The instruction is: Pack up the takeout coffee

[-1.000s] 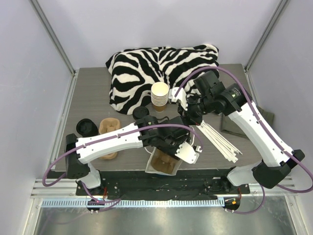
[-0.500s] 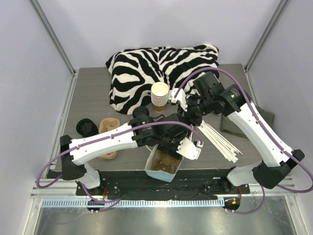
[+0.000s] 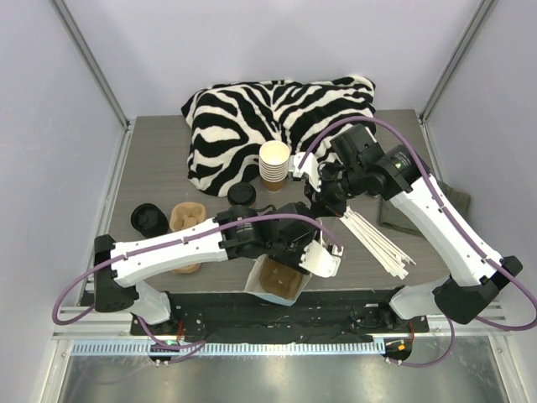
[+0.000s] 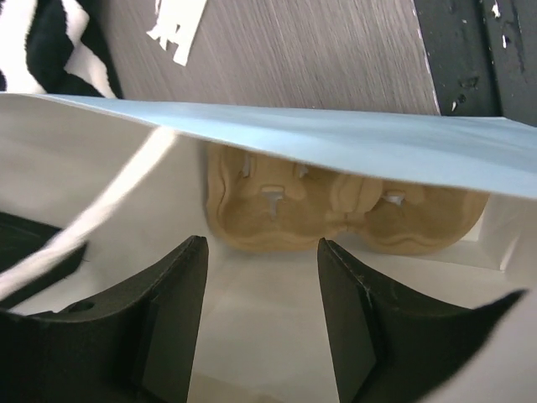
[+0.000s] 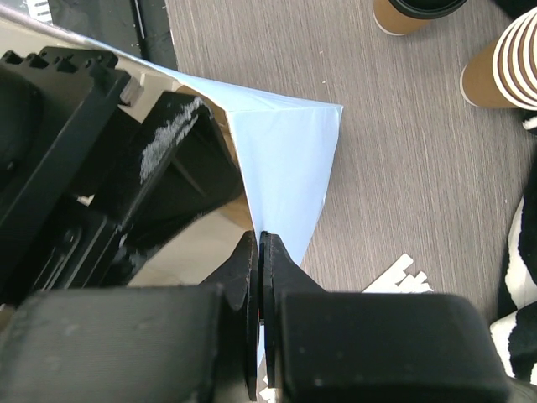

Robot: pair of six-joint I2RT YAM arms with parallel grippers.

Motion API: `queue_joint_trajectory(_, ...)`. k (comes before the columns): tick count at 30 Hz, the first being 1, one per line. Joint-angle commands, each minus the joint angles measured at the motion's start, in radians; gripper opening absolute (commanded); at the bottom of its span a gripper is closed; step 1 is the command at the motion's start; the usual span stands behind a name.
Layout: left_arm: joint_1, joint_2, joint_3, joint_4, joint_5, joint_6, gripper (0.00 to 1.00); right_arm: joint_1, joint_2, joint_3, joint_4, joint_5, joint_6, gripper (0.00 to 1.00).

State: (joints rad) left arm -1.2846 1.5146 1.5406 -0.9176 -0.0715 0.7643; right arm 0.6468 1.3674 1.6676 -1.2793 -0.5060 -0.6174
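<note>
The takeout coffee, a tan cup with a black lid, stands on the table left of the cup stack; it also shows at the top of the right wrist view. A white paper bag sits at the table's near edge with a tan pulp cup carrier lying in its bottom. My left gripper reaches into the bag's mouth; its jaws stand open with nothing between them. My right gripper is shut on the bag's rim, holding it up.
A stack of lidless tan cups stands by a zebra-striped cloth. A second pulp carrier and a black-lidded item lie at the left. White sticks lie at the right, with a dark cloth beyond.
My left arm has swung its elbow leftward while the gripper stays in the bag's mouth, and the bag has shifted slightly. The right gripper keeps its pinch on the rim.
</note>
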Motion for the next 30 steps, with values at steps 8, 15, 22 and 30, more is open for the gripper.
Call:
queue_joint_trajectory(8,-0.021,-0.051,-0.040,0.132,-0.074,-0.095,0.68,0.013,-0.054,-0.020,0.057,0.032,0.028,0.01)
queue_joint_trajectory(15,-0.021,-0.083,-0.071,0.230,-0.166,-0.137,0.69,0.020,-0.079,-0.038,0.072,0.038,0.019,0.01)
queue_joint_trajectory(22,-0.021,-0.122,-0.031,0.243,-0.145,-0.112,0.79,0.025,-0.080,-0.063,0.080,0.070,0.016,0.01)
queue_joint_trajectory(30,-0.022,-0.220,-0.079,0.260,0.033,-0.092,0.79,0.025,-0.091,-0.081,0.097,0.093,0.024,0.01)
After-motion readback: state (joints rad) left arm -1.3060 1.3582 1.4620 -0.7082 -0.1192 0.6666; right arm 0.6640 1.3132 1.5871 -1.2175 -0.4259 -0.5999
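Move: The carrier lies low in the open bag, roughly 8 cm back from the left hand, some 3 cm to its left and 17 cm below. From the right hand, which already pinches the bag's rim, the carrier is about 12 cm back, 7 cm left and 22 cm down. The lidded coffee cup stands about 9 cm ahead and 16 cm left of the left hand; the cup stack is roughly 14 cm ahead and 7 cm left of it. The right fingers, still shut, keep their pinch on the bag's rim, with that hand all but still. Inside the bag mouth the left hand first dithers and edges forward a little, then climbs away from the carrier, ending about 6 cm higher; its fingers open wider and swing up some 15 degrees towards the robot's right. ##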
